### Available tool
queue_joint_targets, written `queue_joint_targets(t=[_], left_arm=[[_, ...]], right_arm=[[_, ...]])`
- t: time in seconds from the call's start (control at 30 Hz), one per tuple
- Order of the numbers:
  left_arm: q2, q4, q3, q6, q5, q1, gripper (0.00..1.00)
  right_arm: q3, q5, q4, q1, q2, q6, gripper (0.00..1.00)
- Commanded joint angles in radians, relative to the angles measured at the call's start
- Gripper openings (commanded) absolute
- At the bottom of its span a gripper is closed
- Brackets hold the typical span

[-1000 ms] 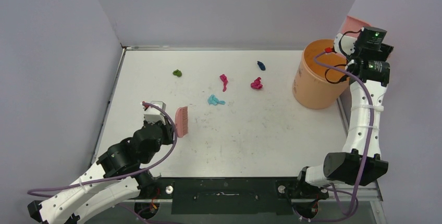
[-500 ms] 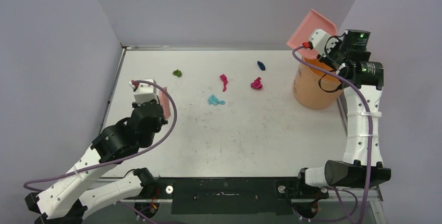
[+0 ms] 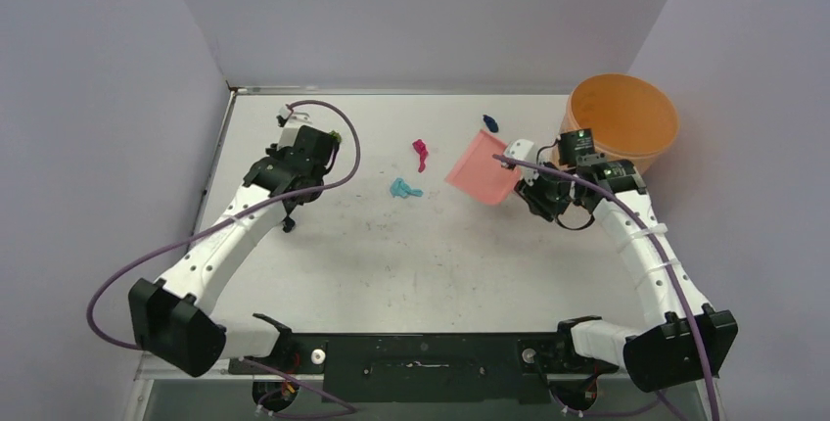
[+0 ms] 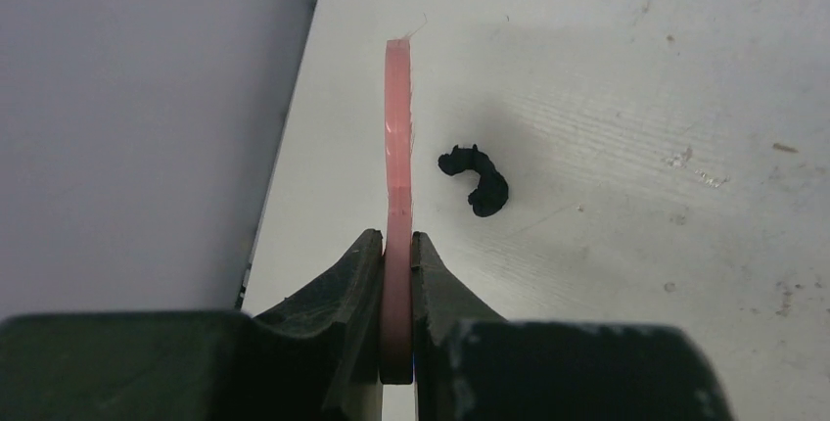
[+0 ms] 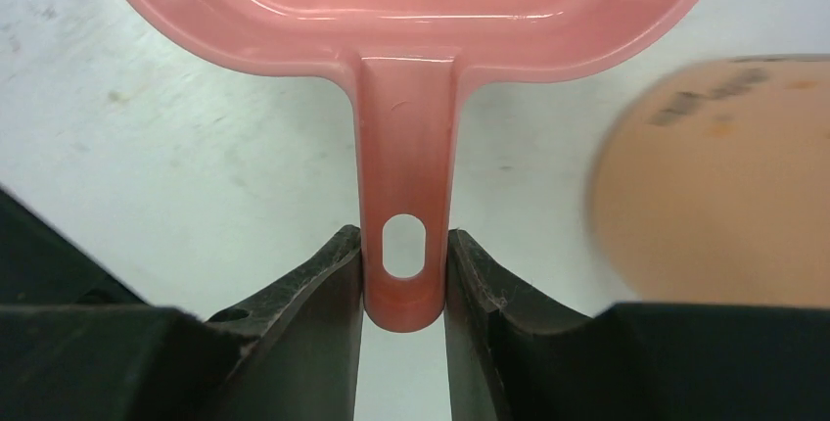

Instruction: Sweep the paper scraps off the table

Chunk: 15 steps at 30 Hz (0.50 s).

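Observation:
My left gripper (image 3: 315, 147) (image 4: 396, 237) is shut on the pink hand brush (image 4: 396, 147), seen edge-on at the back left of the table (image 3: 440, 264). A small dark-looking scrap (image 4: 477, 178) lies just right of the brush, apart from it. My right gripper (image 3: 524, 178) (image 5: 404, 235) is shut on the handle of the pink dustpan (image 3: 482, 168) (image 5: 411, 0), held low over the table's right middle. On the table lie a magenta scrap (image 3: 421, 154), a cyan scrap (image 3: 403, 188) and a dark blue scrap (image 3: 490, 123).
An orange bucket (image 3: 623, 122) (image 5: 714, 176) stands at the back right corner, just right of the dustpan. Grey walls close in the left, back and right sides. The table's metal rim runs close to the left of the brush.
The left arm swung from the near left to the back left with the brush. The right arm brought the dustpan down from over the bucket to the table, covering a magenta scrap.

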Motion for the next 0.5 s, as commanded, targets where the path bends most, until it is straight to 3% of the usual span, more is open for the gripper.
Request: queue_joint_targets(t=[0.0,0.17,0.47], left_arm=[[0.098,0.005,0.010,0.115,0.083,0.044,0.00],[0.167,0.056,-0.003,0.185,0.281,0.057,0.00],[0.224,0.085,0.014,0.127,0.628,0.034,0.00]], right_arm=[[-0.132,-0.069,0.057,0.058,-0.063,0.080,0.05],[-0.191,0.032,0.016,0.117,-0.042,0.084,0.05],[-0.275,0.159,-0.006,0.120,-0.075,0.092,0.06]])
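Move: The black scrap lies on the table about 7 cm ahead of the left hand, which already holds the brush, roughly 2 cm to its left and some 19 cm below. From that hand the green scrap is about 30 cm ahead and 6 cm right, the cyan scrap 16 cm ahead and 24 cm right. From the right hand, holding the dustpan, the black scrap is about 10 cm ahead and 52 cm left; the bin stands 22 cm ahead and 18 cm right. The left hand keeps its grip on the brush and brings it down about 9 cm towards the black scrap, edging forward at first and then swinging some 5 cm to the right, the fingers tipping about 20 degrees farther down and turning clockwise so that the bristles come onto the scrap's right side. Meanwhile the right hand, still holding the dustpan by its handle, lowers it about 8 cm and draws it back some 6 cm away from the bin, tipping it down a little, the drop and the draw-back fastest at the start and easing after. ##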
